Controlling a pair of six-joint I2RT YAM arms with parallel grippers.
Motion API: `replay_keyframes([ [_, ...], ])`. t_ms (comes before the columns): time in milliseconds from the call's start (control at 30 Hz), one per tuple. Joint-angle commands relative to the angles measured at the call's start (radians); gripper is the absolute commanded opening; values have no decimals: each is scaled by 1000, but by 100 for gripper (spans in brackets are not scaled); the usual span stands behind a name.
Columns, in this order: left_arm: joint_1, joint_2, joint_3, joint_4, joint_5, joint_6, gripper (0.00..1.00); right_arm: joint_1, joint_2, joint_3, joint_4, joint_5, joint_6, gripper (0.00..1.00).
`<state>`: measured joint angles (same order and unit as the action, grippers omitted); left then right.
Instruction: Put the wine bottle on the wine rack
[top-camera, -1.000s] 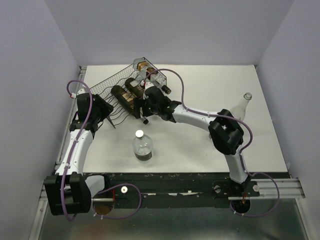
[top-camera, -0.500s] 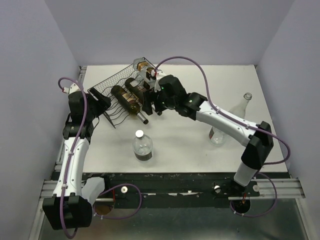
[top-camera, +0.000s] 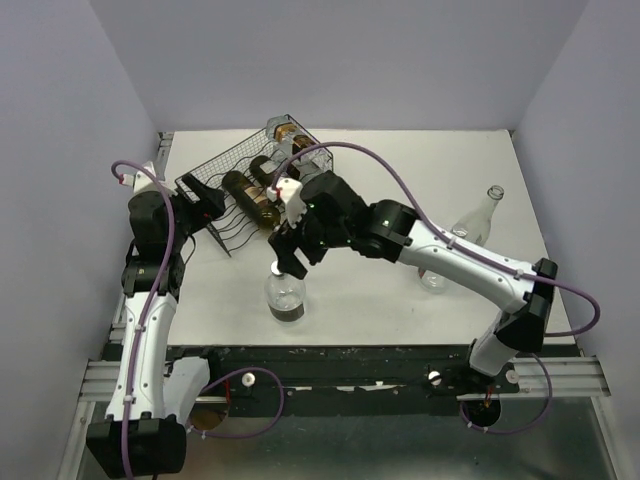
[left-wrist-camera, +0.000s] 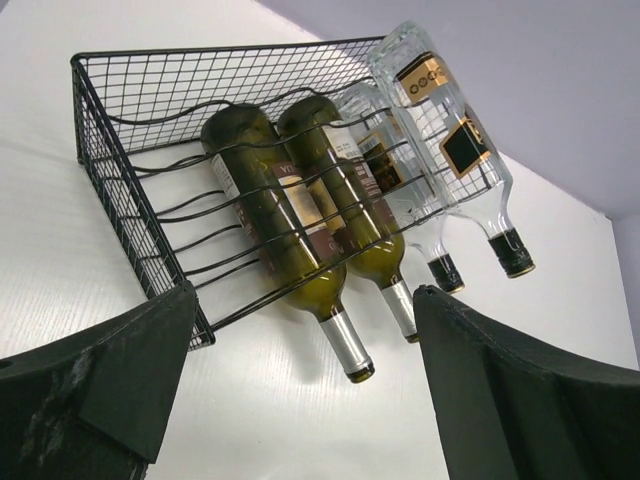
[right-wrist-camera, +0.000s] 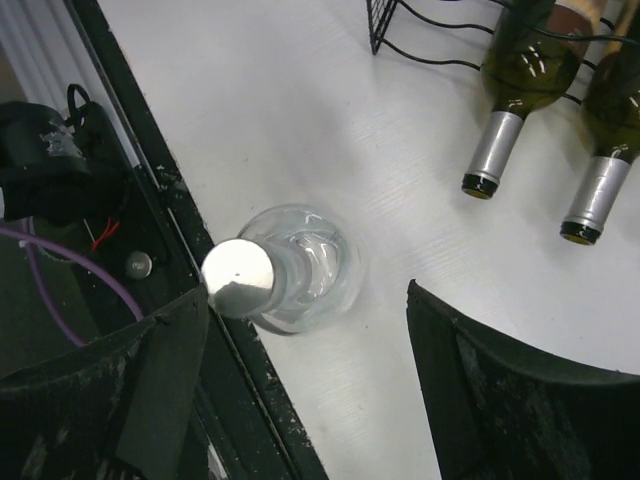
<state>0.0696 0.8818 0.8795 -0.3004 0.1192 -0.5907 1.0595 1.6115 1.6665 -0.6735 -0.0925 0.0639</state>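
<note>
The black wire wine rack (top-camera: 215, 172) lies at the back left and holds two green bottles (left-wrist-camera: 270, 210) and two clear ones (left-wrist-camera: 440, 130), necks pointing toward the table's middle. A clear wine bottle (top-camera: 286, 297) with a silver cap (right-wrist-camera: 238, 277) stands upright near the front edge. My right gripper (top-camera: 287, 258) hovers open just above it; in the right wrist view the cap sits by the left finger, and the right gripper (right-wrist-camera: 305, 385) holds nothing. My left gripper (top-camera: 208, 206) is open at the rack's near left corner, and the left gripper (left-wrist-camera: 300, 400) is empty.
A second clear bottle (top-camera: 470, 225) stands upright at the right side of the table. The table's black front rail (right-wrist-camera: 200, 260) runs right beside the standing bottle. The green bottles' necks (right-wrist-camera: 495, 150) overhang the rack toward the table's middle.
My right arm drew back from the rack and swung toward the front, ending over the standing clear bottle. My left gripper opened wider and shifted slightly beside the rack.
</note>
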Motion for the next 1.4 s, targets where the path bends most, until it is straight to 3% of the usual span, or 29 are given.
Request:
replay_keyframes([
  [0,-4,-87,-53,76,-38,15,99,34,134,137,-181,65,-38,83],
  [467,-1,-92,-53,64,-41,0,99,111,261,219,-224,120,-6,75],
  [700,-1,-76,-57,75,-10,-8,99,109,277,219,-189,140,-1,39],
  [833,-1,-64,-56,102,40,2,99,111,268,205,-173,169,10,31],
  [967,1,-46,-43,118,109,5,99,94,200,110,-95,157,36,22],
  [1100,-1,-34,-50,136,140,-3,99,40,81,-81,47,99,103,1],
  [1367,-1,17,-31,158,209,-29,99,-1,-130,-503,423,47,252,1],
])
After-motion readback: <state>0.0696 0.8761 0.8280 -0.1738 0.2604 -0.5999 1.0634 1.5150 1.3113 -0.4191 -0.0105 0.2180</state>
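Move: The clear bottle, standing upright, has its middle about 3 cm left, 2 cm back and 15 cm below the right hand; its silver cap is nearer the hand. From this hand the nearer wine bottle on the rack lies some 21 cm ahead, 11 cm left and 16 cm down, and the next one about 27 cm ahead, 4 cm left, at much the same height. From the left hand the clear bottle is about 15 cm back, 18 cm right and 15 cm below. The right fingers pinch the clear bottle's neck just under its cap, after the hand sinks some 6.5 cm and shifts slightly left and back, its fingers tipping about 15 degrees further down. Keeping hold, the hand then draws about 4.5 cm right and slightly forward at the same height, fingers tilting back up and wrist turning clockwise. The open left hand rises slightly, then eases about 2.5 cm right, towards the bottle. ##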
